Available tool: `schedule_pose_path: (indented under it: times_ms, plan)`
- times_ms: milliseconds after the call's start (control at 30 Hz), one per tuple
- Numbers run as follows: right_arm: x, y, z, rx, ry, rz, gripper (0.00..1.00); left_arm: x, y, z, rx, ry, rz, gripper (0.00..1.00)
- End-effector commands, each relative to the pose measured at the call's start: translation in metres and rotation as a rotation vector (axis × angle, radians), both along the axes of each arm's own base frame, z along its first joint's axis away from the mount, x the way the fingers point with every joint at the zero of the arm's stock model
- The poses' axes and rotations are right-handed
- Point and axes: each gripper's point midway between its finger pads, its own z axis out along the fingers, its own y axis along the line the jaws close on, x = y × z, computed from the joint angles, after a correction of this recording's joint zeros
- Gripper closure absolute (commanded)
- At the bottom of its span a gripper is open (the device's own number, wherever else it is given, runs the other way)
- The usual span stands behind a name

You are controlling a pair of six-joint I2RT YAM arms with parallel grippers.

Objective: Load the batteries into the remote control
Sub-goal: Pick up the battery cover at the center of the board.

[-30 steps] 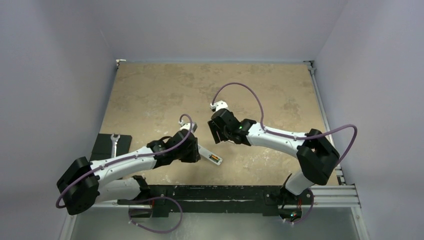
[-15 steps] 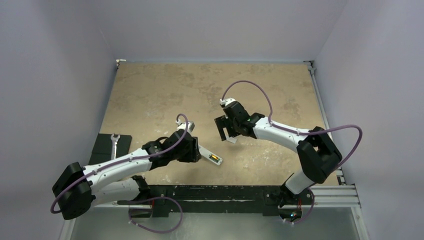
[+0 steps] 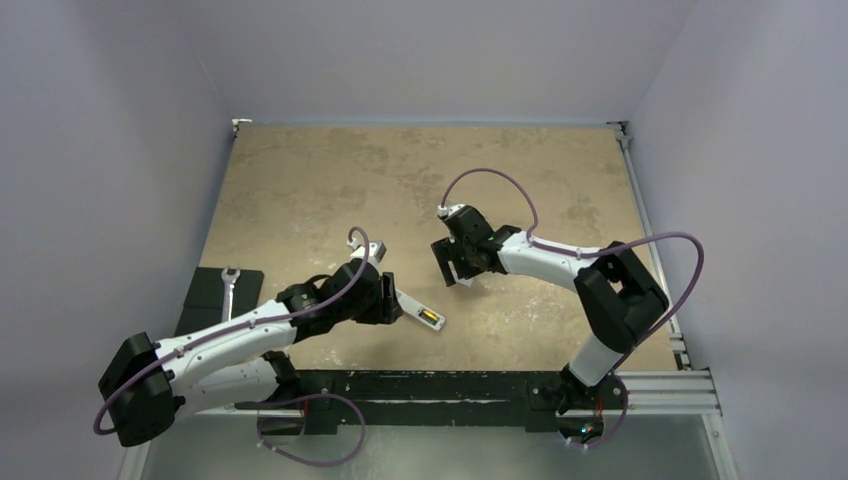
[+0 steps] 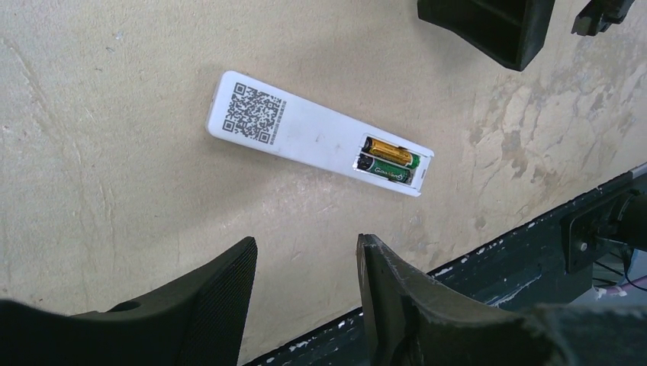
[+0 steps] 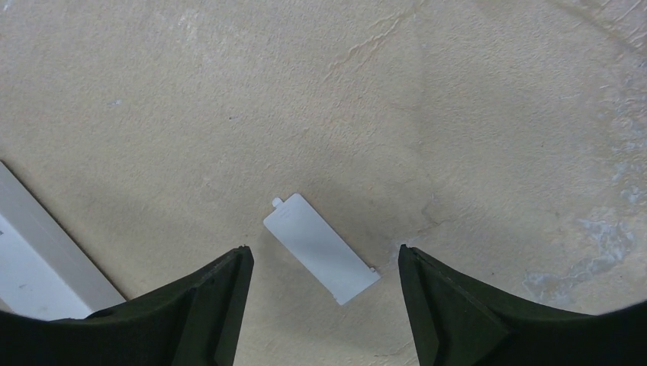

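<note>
The white remote control (image 4: 317, 137) lies back up on the table, a QR label at one end. Its compartment at the other end is uncovered, with two batteries (image 4: 389, 160) side by side in it, one gold, one green. My left gripper (image 4: 307, 242) hovers just short of the remote, open and empty. In the top view the remote (image 3: 420, 312) juts out from under the left gripper (image 3: 390, 298). A loose white battery cover (image 5: 320, 245) lies flat on the table. My right gripper (image 5: 323, 250) stands open above it, one finger on each side, not touching it.
A wrench (image 3: 229, 285) rests on a black block (image 3: 205, 298) at the table's left edge. The black rail (image 3: 450, 385) runs along the near edge, close to the remote. Grey walls enclose the table on three sides.
My right gripper has moved a little to the right, away from the remote, and now sits over the cover. The left arm has shifted slightly; the remote has stayed put.
</note>
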Motion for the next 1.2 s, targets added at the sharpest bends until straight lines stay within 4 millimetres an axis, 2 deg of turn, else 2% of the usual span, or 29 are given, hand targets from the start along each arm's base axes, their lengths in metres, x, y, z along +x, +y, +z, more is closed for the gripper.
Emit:
schedule_pose_path:
  times_ms: [0, 167, 433, 533, 767, 1167]
  plan:
    - [0.0, 0.004, -0.003, 0.023, 0.01, 0.02, 0.23, 0.001, 0.001, 0.008, -0.009, -0.017, 0.011, 0.49]
    - [-0.006, 0.005, -0.009, 0.03, 0.034, 0.029, 0.25, 0.002, 0.001, 0.008, -0.011, -0.018, 0.013, 0.49]
    - [-0.01, 0.001, -0.017, 0.009, 0.057, 0.028, 0.34, 0.002, 0.0, 0.007, -0.012, -0.016, 0.01, 0.49]
    - [-0.009, -0.006, -0.019, -0.027, 0.047, 0.015, 0.37, 0.002, 0.0, 0.007, -0.014, -0.015, 0.011, 0.49]
    - [-0.017, -0.006, -0.022, -0.024, 0.07, 0.014, 0.46, 0.001, -0.001, 0.006, -0.015, -0.013, 0.012, 0.49]
    - [-0.036, 0.002, -0.023, -0.056, 0.078, 0.046, 0.48, 0.002, -0.004, 0.005, -0.021, -0.01, 0.007, 0.49]
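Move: The battery cover lies under the right hand, centred sideways, about 1 cm back and 3 cm below. The remote's middle is some 9 cm left and 8 cm back of the right hand, 2 cm lower; its open compartment with the batteries is about 7 cm left, 10 cm back. From the left hand the cover is roughly 11 cm ahead, 14 cm right and 7 cm down. The right hand draws back and sinks, each about 1.5 cm, half-closing its fingers until one touches the cover's side. ##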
